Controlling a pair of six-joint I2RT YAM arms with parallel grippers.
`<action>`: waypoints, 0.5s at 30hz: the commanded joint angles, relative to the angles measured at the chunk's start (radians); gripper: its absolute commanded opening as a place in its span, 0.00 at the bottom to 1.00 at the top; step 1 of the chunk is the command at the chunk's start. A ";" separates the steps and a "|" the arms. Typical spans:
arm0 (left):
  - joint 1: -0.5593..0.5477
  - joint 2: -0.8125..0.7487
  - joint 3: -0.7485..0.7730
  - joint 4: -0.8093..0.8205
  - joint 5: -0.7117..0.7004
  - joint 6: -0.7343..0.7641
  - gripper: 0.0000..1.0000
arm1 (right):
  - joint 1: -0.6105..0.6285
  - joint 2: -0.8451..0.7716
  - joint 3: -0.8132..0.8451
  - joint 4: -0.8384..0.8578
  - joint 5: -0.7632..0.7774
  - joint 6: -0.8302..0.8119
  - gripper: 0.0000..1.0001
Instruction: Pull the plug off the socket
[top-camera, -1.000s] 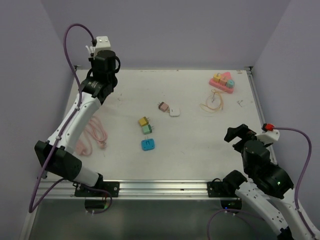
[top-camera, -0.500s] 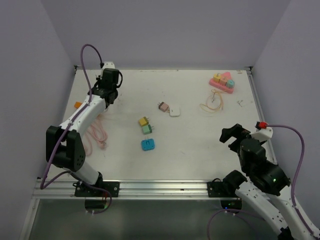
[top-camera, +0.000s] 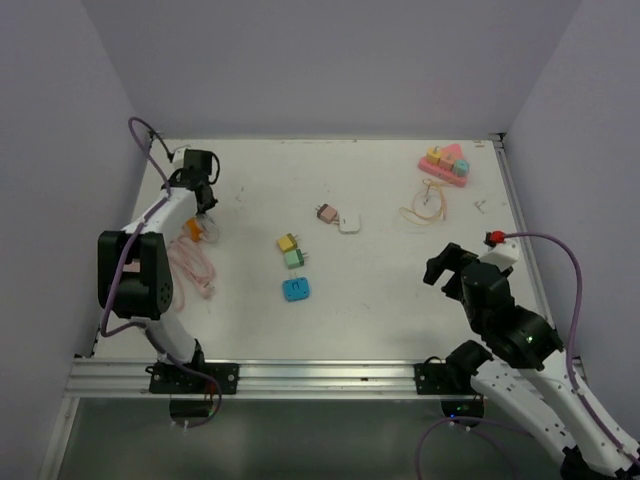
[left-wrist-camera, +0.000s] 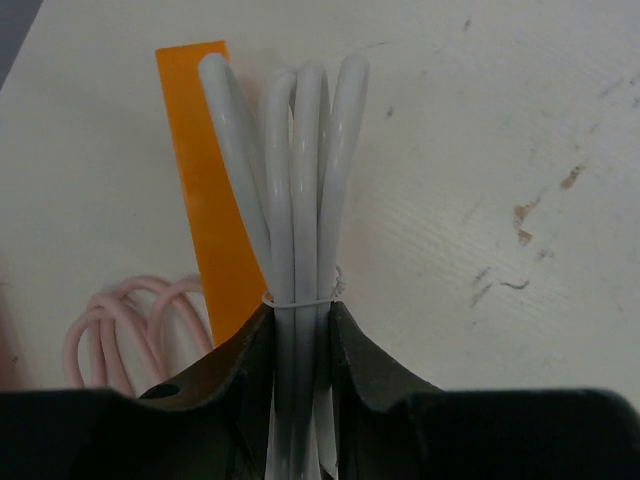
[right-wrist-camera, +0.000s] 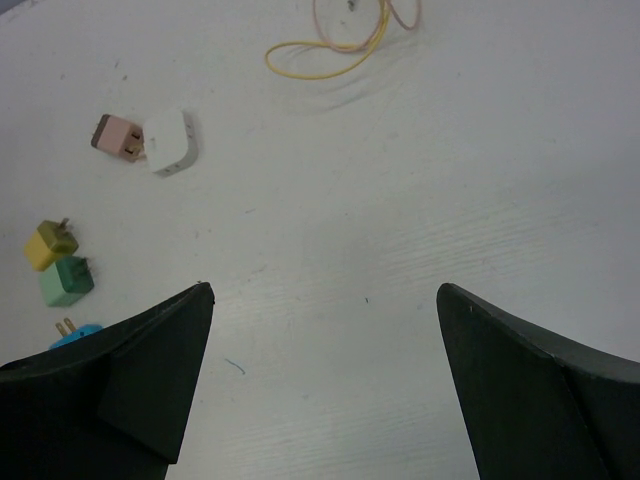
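Note:
A pink plug (top-camera: 324, 212) sits pushed into a white socket cube (top-camera: 349, 222) at mid-table; the right wrist view shows the plug (right-wrist-camera: 118, 136) and the socket (right-wrist-camera: 168, 143) at its upper left. My left gripper (top-camera: 204, 212) is low at the far left, shut on a tied bundle of white cable (left-wrist-camera: 300, 180). That bundle lies over an orange strip (left-wrist-camera: 205, 170). My right gripper (top-camera: 446, 268) hovers at the right, well clear of the plug. In the right wrist view the right gripper (right-wrist-camera: 325, 290) is open wide with nothing between its fingers.
A yellow plug (top-camera: 287, 242) joined to a green block (top-camera: 294, 259) and a blue adaptor (top-camera: 296, 289) lie left of centre. A pink cable coil (top-camera: 190, 268) rests near the left arm. Toy blocks (top-camera: 445, 164), a yellow string loop (top-camera: 424, 206) and a small white piece (top-camera: 482, 206) are at the far right.
The left arm has swung down from a raised pose to the table's far-left side, still shut on the white cable bundle. The right arm has crept forward and left, jaws still wide.

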 joint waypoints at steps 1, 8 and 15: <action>0.062 0.027 0.035 -0.027 0.032 -0.077 0.31 | 0.002 0.053 -0.014 0.052 -0.055 -0.022 0.98; 0.074 0.033 0.097 -0.033 0.087 -0.051 0.91 | 0.000 0.204 -0.006 0.119 -0.110 -0.037 0.98; 0.099 -0.048 0.197 -0.146 0.152 -0.030 0.99 | -0.012 0.456 0.120 0.139 -0.023 -0.073 0.99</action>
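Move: The left hand still pinches the tied middle of the white cord bundle, at its fingertips and a few centimetres above the table. The orange socket lies about 2 cm ahead and 6 cm to its left, some 4 cm lower; the pink cord is about 13 cm back and 3 cm left. For the right hand, the pink socket lies about 38 cm ahead, 12 cm right and 14 cm below, with the yellow cord about 29 cm ahead, 4 cm right, at table height. Left and slightly down by about 2.5 cm goes the left hand while its fingers spread wide and let go of the white cord beside the orange socket; then it lifts some 4 cm and pulls forward about 3 cm, clear of the bundle. The open, empty right hand sinks about 5 cm while advancing left and forward over bare table, tipping down nearly 15 degrees, nearer to the pink socket. ##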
